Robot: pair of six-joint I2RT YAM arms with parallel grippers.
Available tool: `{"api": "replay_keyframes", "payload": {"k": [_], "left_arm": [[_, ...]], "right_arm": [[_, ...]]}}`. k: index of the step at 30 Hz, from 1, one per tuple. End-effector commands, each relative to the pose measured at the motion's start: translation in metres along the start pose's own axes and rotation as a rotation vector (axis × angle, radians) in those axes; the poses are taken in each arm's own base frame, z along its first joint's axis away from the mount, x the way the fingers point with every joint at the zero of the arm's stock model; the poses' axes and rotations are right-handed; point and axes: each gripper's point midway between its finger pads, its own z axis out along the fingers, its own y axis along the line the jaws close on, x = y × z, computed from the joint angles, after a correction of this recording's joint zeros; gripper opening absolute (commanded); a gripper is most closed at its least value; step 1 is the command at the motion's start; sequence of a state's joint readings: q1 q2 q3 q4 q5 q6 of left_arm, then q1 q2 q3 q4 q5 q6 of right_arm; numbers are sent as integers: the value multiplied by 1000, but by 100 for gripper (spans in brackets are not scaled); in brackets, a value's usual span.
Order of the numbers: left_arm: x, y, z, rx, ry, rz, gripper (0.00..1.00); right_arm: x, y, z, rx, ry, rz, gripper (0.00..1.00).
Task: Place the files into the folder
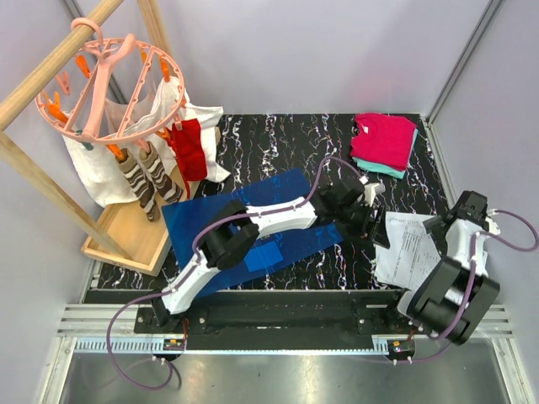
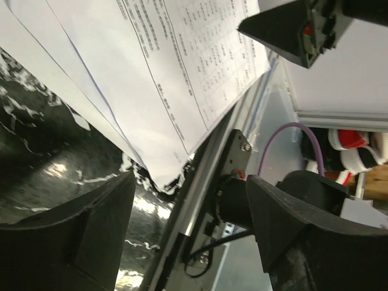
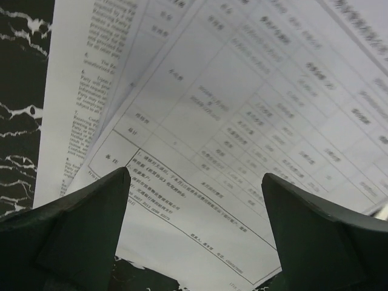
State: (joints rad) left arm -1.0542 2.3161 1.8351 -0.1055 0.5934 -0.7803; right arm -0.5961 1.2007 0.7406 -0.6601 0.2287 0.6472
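The files (image 1: 407,248), white sheets printed with text and tables, lie fanned on the black marbled table at the right. The blue folder (image 1: 261,220) lies flat at centre left, partly under the left arm. My left gripper (image 1: 376,227) is at the files' left edge. It is open, and in the left wrist view (image 2: 191,200) nothing is between its fingers; the files (image 2: 163,79) show just beyond them. My right gripper (image 1: 438,225) hangs over the files' right side. It is open (image 3: 195,176), with the printed sheets (image 3: 242,121) below its fingers.
Folded pink and teal clothes (image 1: 385,143) lie at the back right. A wooden drying stand (image 1: 126,236) with a pink peg hanger (image 1: 109,84), socks and cloths fills the left. A metal rail (image 1: 278,316) runs along the near edge.
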Motion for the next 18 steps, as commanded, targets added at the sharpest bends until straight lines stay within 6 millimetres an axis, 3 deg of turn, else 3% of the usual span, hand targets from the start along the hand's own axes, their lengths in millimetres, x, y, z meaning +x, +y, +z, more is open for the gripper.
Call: {"api": "replay_keyframes", "payload": {"k": [1,7,8,18], "left_arm": [[-33,-12,-2,-38,-80,125,77],[-38,8,-13,-147,-102,190,74],[-42,3,-18,-150,-113,214,75],[-75,50,-59,-271,-151,302,74]], "right_arm": [[-5,44,12,-192,39,-134,100],[22,52,34,-229,150,-125,97],[26,55,37,-233,162,-122,96],[104,109,31,-340,353,-347,97]]}}
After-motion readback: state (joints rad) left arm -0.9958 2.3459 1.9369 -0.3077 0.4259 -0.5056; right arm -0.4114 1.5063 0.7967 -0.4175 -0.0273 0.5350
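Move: The files, a flat pile of papers, lie right under the open right hand. Their middle is some 5 cm below it, about 2 cm back and 2 cm to its left. From the left hand the pile's middle is about 13 cm to the right, 3 cm back and 9 cm down. The open folder's middle is roughly 32 cm to the left hand's left and 2 cm farther out, and the folded clothes lie about 25 cm straight ahead of it. An open fingertip of the right hand comes down onto the top sheet and pushes the pile along: the hand goes forward about 9 cm in all, sinking some 4 cm at first, then runs on level, forward and left, turning about 25 degrees counter-clockwise. The left hand, still open, moves some 6 cm forward beside the pile's left edge, drifting left and sinking as its wrist rolls about 15 degrees. ##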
